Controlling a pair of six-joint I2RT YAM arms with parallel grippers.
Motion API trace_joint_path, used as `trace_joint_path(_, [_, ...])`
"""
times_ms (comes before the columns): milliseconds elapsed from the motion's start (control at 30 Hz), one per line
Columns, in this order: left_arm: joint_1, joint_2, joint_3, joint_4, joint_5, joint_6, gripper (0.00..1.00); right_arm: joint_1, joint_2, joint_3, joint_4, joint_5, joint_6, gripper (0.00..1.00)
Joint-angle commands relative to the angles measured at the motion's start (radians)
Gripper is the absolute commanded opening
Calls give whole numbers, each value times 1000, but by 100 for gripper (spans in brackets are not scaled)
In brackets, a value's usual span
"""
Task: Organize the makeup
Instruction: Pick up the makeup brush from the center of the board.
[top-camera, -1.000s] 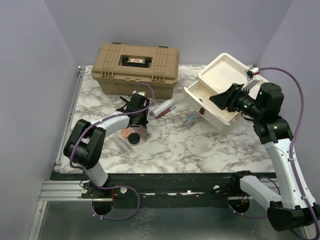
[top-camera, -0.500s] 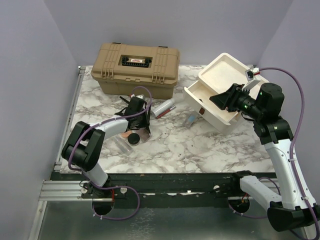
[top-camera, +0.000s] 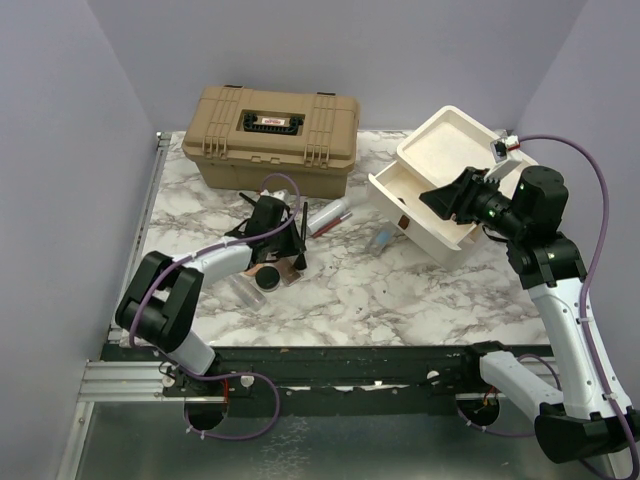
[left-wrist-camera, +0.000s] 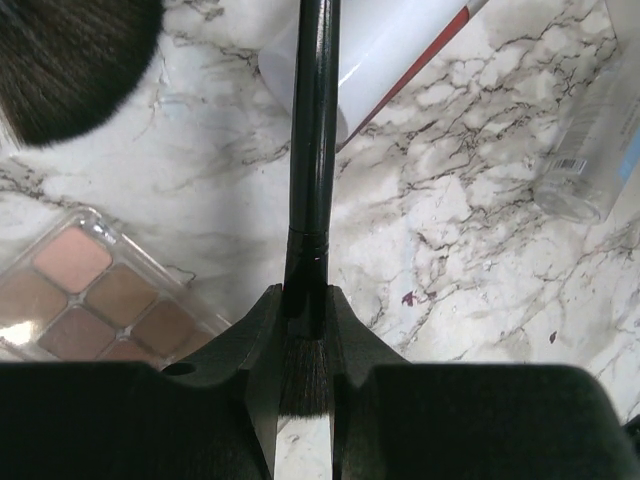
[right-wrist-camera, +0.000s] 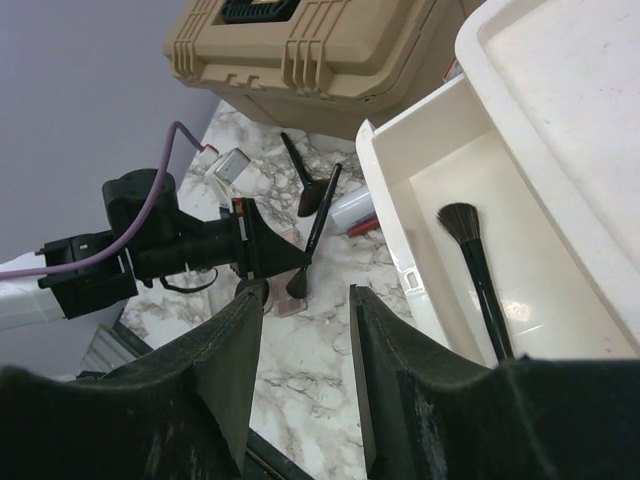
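Note:
My left gripper (left-wrist-camera: 303, 292) is shut on a thin black brush (left-wrist-camera: 312, 150), just behind its bristles, and the handle points away over the marble. From the top view the brush (top-camera: 299, 232) stands lifted beside that gripper (top-camera: 288, 256). A second black brush (left-wrist-camera: 70, 60) with a flared head lies at the upper left, and a pale tube (top-camera: 328, 213) lies beyond. A clear bottle with a light-blue label (top-camera: 383, 238) rests near the white box. My right gripper (right-wrist-camera: 305, 335) hangs open and empty above the open drawer (right-wrist-camera: 470, 190), where another brush (right-wrist-camera: 478, 270) lies.
The tan latched case (top-camera: 270, 135) stands at the back left. The white box with drawers (top-camera: 450, 150) sits tilted at the back right. An eyeshadow palette (left-wrist-camera: 85, 300), a round compact (top-camera: 268, 279) and a clear tube (left-wrist-camera: 600, 130) lie near my left gripper.
My left gripper has shifted slightly right and toward the near edge, raising the black brush off the table. The right arm has stayed where it was.

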Motion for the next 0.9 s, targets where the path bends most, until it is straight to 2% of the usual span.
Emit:
trace_joint_path(0, [1, -63, -35, 35, 30, -11, 1, 5, -1, 12, -30, 25, 0, 47])
trace_joint_path(300, [1, -177, -56, 54, 45, 65, 1, 4, 5, 9, -15, 6, 25, 53])
trace_joint_path(433, [1, -241, -65, 63, 59, 103, 2, 5, 5, 13, -13, -6, 37, 69])
trace_joint_path(500, [1, -268, -67, 67, 77, 116, 2, 5, 5, 15, -12, -20, 37, 73])
trace_joint_path(733, [0, -316, -73, 69, 169, 176, 2, 5, -34, 3, 33, -30, 22, 83])
trace_joint_path(867, [-13, -344, -68, 76, 233, 220, 2, 5, -49, -11, 60, -51, 27, 85])
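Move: The left hand already grips the makeup brush at its bristle end; the open drawer it goes to is about 25 cm right, 7 cm ahead, 10 cm higher. From that hand the white bottle lies 9 cm ahead and 5 cm right, the palette 3 cm left and 2 cm back, both some 4 cm lower. From the right hand the brush is roughly 27 cm left, 8 cm ahead, 26 cm below. The left hand lifts the pinched brush about 10 cm, fingers tipping up; the right hand stays, fingers opening wide. ##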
